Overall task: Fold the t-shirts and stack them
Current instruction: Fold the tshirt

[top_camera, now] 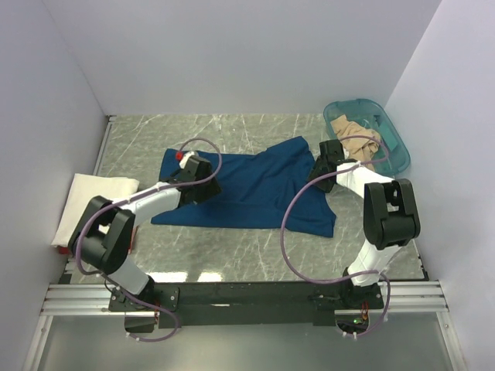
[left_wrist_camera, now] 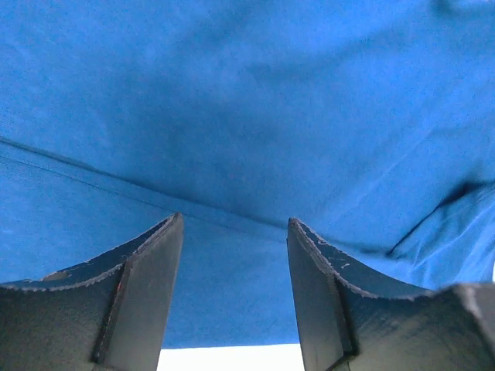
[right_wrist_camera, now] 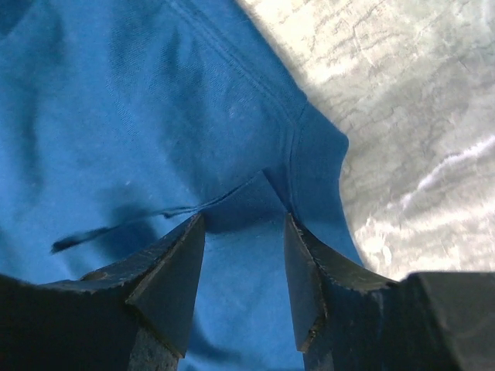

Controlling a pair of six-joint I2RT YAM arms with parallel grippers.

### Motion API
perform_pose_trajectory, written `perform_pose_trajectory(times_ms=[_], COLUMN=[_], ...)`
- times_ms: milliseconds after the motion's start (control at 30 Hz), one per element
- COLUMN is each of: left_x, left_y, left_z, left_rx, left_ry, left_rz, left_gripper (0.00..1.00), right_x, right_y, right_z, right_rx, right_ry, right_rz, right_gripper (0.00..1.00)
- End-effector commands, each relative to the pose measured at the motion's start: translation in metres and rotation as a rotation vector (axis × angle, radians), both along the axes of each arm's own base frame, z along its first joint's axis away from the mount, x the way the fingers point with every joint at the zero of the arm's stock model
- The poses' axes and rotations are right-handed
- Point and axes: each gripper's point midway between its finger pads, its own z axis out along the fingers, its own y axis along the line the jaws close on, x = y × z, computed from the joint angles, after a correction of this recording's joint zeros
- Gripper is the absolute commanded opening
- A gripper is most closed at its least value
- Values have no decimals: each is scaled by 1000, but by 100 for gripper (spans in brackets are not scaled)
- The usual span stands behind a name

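Note:
A dark blue t-shirt (top_camera: 255, 189) lies spread across the middle of the table, its right part rumpled. My left gripper (top_camera: 199, 179) rests low over its left part. In the left wrist view that gripper (left_wrist_camera: 234, 220) is open, with mostly blue cloth (left_wrist_camera: 247, 100) behind the gap. My right gripper (top_camera: 321, 168) hovers over the shirt's upper right edge. In the right wrist view it (right_wrist_camera: 244, 218) is open above a seamed fold of the blue cloth (right_wrist_camera: 139, 116), gripping nothing. A cream-white t-shirt (top_camera: 93, 193) lies folded at the far left. A tan t-shirt (top_camera: 356, 143) sits crumpled in the tub.
The teal plastic tub (top_camera: 394, 147) stands at the back right, close behind my right arm. White walls close in the left, back and right. Bare marbled tabletop (right_wrist_camera: 418, 116) shows just right of the shirt's edge and also in front of the shirt (top_camera: 232, 247).

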Motion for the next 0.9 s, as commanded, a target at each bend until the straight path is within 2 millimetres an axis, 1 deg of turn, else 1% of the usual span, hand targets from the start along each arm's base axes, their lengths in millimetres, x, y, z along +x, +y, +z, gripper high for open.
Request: perform_pose_trajectory(times_ms=[0,67,133,233,267,367,500,633,700,867], left_x=[1,-2,-4,-7,-7,-11,-15,-17,-18,-20], left_y=[-21,-30,-33,-41,-41,-47,-53,-57,-59,-60], left_z=[3,1,-2,-5,-6,-10,-16,-20,-21,-23], left_rx=[-18,-18,-12,-3,1,4,13,15,19,28], left_ry=[-30,-24,-17,-11,-7,1,14,23,25,30], left_rz=[-71,-92,-103,-124,-127,-143,-161,-170,-177,-186], left_gripper=[61,61,61,61,61,61,61,61,61,61], right_x=[11,13,12,13,12,12,15,18,18,14], right_y=[-5,-5,-5,-6,-7,-10,-14,-18,-20,-23], right_z=[-5,-4,-2,1,1,6,21,31,33,29], right_rx=[-12,-12,-10,-14,-20,-37,-60,-84,-92,-107], right_ry=[-23,-29,-34,-41,-35,-32,-62,-72,-71,-60], right_rz=[-11,-13,-15,-19,-19,-24,-31,-32,-36,-41], right_gripper=[51,50,47,33,20,0,0,0,0,0])
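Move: The right hand's open fingers stand almost straight over the t-shirt's folded lip by its right side edge, about 2 cm below them; the near right corner lies some 16 cm back and 5 to the right, the teal basket about 11 cm ahead and 14 to the right. The left hand aims for the long hem line, about 6 cm to its right, 2 back and 5 below, with the t-shirt's near edge 7 cm back of that spot. The right hand dips about 1 cm onto the t-shirt's folded lip beside the right side edge and shuts its half-open fingers on the cloth, then eases up and to the left by roughly 1.5 cm each way, keeping them shut. Meanwhile the left hand, fingers staying open, glides about 5 cm to the right while drawing back and sinking some 3 cm each, slowing as it comes low over the long hem line and turning about 10 degrees clockwise. ##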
